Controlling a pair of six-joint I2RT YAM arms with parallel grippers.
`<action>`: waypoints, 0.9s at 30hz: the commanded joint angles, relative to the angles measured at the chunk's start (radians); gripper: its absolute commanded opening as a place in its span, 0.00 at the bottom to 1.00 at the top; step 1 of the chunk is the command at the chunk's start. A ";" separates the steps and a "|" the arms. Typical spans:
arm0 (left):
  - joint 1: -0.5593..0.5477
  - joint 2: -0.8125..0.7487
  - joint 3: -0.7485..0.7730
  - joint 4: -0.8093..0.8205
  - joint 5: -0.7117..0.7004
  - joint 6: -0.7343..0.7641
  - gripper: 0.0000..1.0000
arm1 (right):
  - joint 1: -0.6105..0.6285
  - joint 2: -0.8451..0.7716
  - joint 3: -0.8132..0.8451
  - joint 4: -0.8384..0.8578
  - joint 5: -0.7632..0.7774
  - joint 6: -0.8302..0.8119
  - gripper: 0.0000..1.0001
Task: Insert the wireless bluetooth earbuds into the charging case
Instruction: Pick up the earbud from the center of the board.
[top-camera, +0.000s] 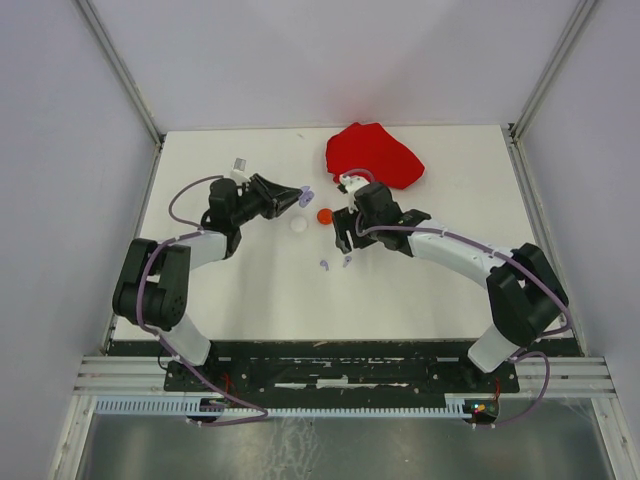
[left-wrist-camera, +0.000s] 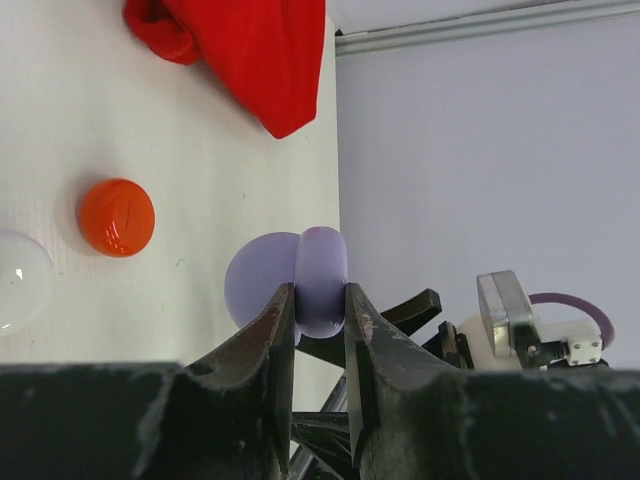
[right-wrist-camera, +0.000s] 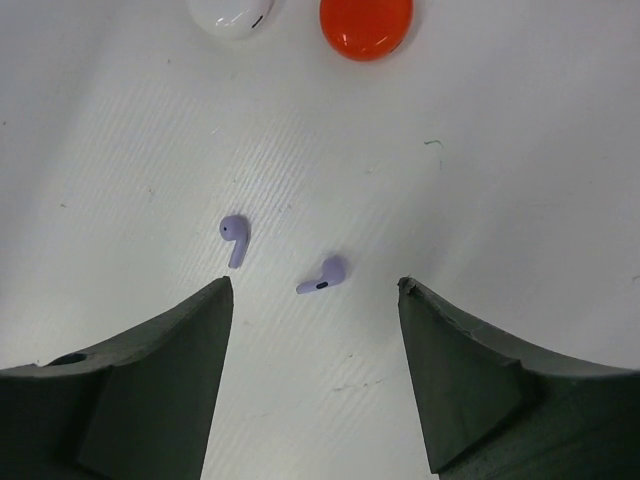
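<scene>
My left gripper (left-wrist-camera: 320, 312) is shut on an open lilac charging case (left-wrist-camera: 321, 268), held off the table with its lid (left-wrist-camera: 256, 283) swung to the left; in the top view this case (top-camera: 305, 193) sits at the fingertips. Two lilac wireless bluetooth earbuds lie loose on the white table, one (right-wrist-camera: 234, 240) to the left and one (right-wrist-camera: 326, 274) to the right. My right gripper (right-wrist-camera: 315, 282) hovers open just over them, the right earbud between its fingertips, untouched. From above, the earbuds (top-camera: 324, 264) (top-camera: 347, 260) lie just below the right gripper (top-camera: 343, 249).
A closed red round case (top-camera: 324, 215) and a white round case (top-camera: 298, 227) lie between the two grippers. A crumpled red cloth (top-camera: 372, 155) lies at the back of the table. Grey walls enclose the table on three sides.
</scene>
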 joint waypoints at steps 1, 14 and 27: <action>0.023 -0.021 0.002 0.067 -0.002 -0.047 0.03 | 0.002 0.009 0.016 -0.042 -0.036 -0.028 0.73; 0.084 -0.093 -0.077 0.050 0.043 -0.036 0.03 | 0.012 0.193 0.200 -0.291 0.059 0.126 0.59; 0.104 -0.089 -0.091 0.072 0.068 -0.044 0.03 | 0.039 0.252 0.212 -0.290 0.061 0.215 0.57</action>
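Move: The lavender earbud I go for lies about 10 cm below my right hand, roughly 4 cm back and 1 cm to the right. The other lavender earbud is about 5 cm left of it and 1 cm nearer the base; the orange case stands some 6 cm ahead and 4 cm left of my right hand. From my left hand, which holds the lavender case, the target is about 11 cm back, 9 cm right and 17 cm below. I sink my right hand about 7 cm towards the nearer lavender earbud, drawing back some 3 cm and tipping the fingers about 20 degrees more steeply down while they close part-way around empty air, still short of it. My left hand keeps its pinch on the open lavender case and shifts some 4 cm left, away from the earbuds, slowing to a near stop. ##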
